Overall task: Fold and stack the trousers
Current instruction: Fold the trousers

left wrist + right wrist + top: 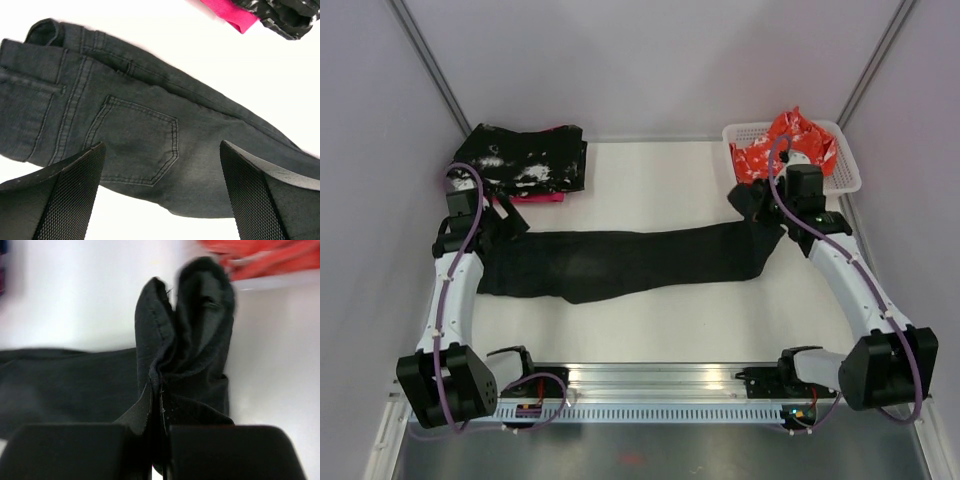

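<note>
The black trousers [620,262] lie stretched across the table, waist at the left and leg ends at the right. My right gripper [767,218] is shut on the leg ends, and the right wrist view shows the hems [185,340] bunched up between the closed fingers [140,412]. My left gripper [492,222] hovers open over the waist end. In the left wrist view a back pocket [135,142] and the seams of the trousers sit between the wide-apart fingers [65,200], which touch nothing.
A folded black cloth speckled with white [532,157] lies on a pink cloth [535,197] at the back left, and the same pink cloth [230,12] shows in the left wrist view. A white basket [847,170] with orange-red cloth [795,140] stands at the back right.
</note>
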You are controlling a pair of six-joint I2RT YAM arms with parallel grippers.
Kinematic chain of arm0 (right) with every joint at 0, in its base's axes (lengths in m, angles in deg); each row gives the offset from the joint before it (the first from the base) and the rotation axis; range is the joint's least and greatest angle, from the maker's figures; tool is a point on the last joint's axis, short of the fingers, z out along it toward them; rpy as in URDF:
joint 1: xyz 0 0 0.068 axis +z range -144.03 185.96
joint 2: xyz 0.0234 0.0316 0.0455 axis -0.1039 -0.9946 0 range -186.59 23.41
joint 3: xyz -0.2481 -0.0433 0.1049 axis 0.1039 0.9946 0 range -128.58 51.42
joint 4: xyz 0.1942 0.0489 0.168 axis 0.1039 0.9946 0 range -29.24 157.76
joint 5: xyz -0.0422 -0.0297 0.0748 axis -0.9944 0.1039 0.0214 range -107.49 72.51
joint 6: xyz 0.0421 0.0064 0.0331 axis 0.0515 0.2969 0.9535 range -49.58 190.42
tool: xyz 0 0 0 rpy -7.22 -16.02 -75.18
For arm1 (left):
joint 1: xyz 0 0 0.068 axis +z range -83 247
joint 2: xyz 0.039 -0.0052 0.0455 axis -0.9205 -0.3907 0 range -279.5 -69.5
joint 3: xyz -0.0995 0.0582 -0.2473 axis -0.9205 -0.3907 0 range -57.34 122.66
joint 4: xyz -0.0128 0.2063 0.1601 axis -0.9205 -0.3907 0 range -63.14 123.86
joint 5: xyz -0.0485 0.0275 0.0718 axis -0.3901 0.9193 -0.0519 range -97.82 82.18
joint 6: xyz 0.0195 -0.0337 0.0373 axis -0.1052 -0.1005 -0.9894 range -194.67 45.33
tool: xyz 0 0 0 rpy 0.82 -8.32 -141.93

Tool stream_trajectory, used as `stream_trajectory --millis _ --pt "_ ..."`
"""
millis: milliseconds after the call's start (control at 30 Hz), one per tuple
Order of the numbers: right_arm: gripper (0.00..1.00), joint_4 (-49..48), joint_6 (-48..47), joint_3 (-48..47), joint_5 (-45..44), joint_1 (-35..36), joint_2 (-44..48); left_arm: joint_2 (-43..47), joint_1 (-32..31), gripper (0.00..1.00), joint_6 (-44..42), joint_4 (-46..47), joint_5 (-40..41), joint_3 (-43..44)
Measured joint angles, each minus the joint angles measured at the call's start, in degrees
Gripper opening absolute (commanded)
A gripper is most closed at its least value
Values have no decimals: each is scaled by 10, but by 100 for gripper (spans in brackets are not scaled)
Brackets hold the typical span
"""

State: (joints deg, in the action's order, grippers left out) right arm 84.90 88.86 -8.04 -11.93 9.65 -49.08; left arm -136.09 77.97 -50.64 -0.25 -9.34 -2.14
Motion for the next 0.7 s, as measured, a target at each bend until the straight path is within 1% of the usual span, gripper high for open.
stream_trajectory --millis 100,167,233,300,367,433,533,700 --pt "0 -6 30 0 -10 90 23 16 16 100 10 7 -2 -25" --pt "0 -9 48 -8 -21 158 6 16 30 100 16 12 -5 -46" --pt "0 -11 57 -32 -40 218 -37 16 43 100 23 12 -9 -69" --pt "0 -13 69 -71 -70 283 -103 22 53 100 28 12 -16 -86" --pt "0 -27 90 -105 -99 333 -168 37 55 100 30 11 -21 -99" --pt "0 -43 123 -127 -121 366 -220 61 56 100 30 12 -30 -106" --pt "0 -62 181 -138 -156 387 -269 97 56 100 31 12 -35 -112" --pt "0 -104 255 -128 -205 407 -289 139 57 100 31 12 -35 -128"
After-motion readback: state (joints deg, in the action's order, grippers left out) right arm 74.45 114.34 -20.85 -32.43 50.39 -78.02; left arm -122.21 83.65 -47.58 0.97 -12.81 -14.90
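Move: The right hand, with the trousers' leg end already pinched, hangs above their right part. The middle of the lying trousers is its goal, about 28 cm to its left, 6 cm back and 17 cm down. The red cloth basket stands some 22 cm ahead and 14 cm to the right, 14 cm lower. From the open left hand that middle is some 34 cm right, 2 cm back and 15 cm down; the waist end is about 10 cm left and 2 cm back, as low. Keeping its shut pinch on the leg end, the right hand sweeps it left about 27 cm over the lying trousers towards their middle, rising slightly at first, then sinking to end 7–8 cm lower and slowing; the wrist swings some 20 degrees counter-clockwise and partly back. The left hand, empty and wide open, draws back about 5 cm over the waist end, dipping and partly rising again. ##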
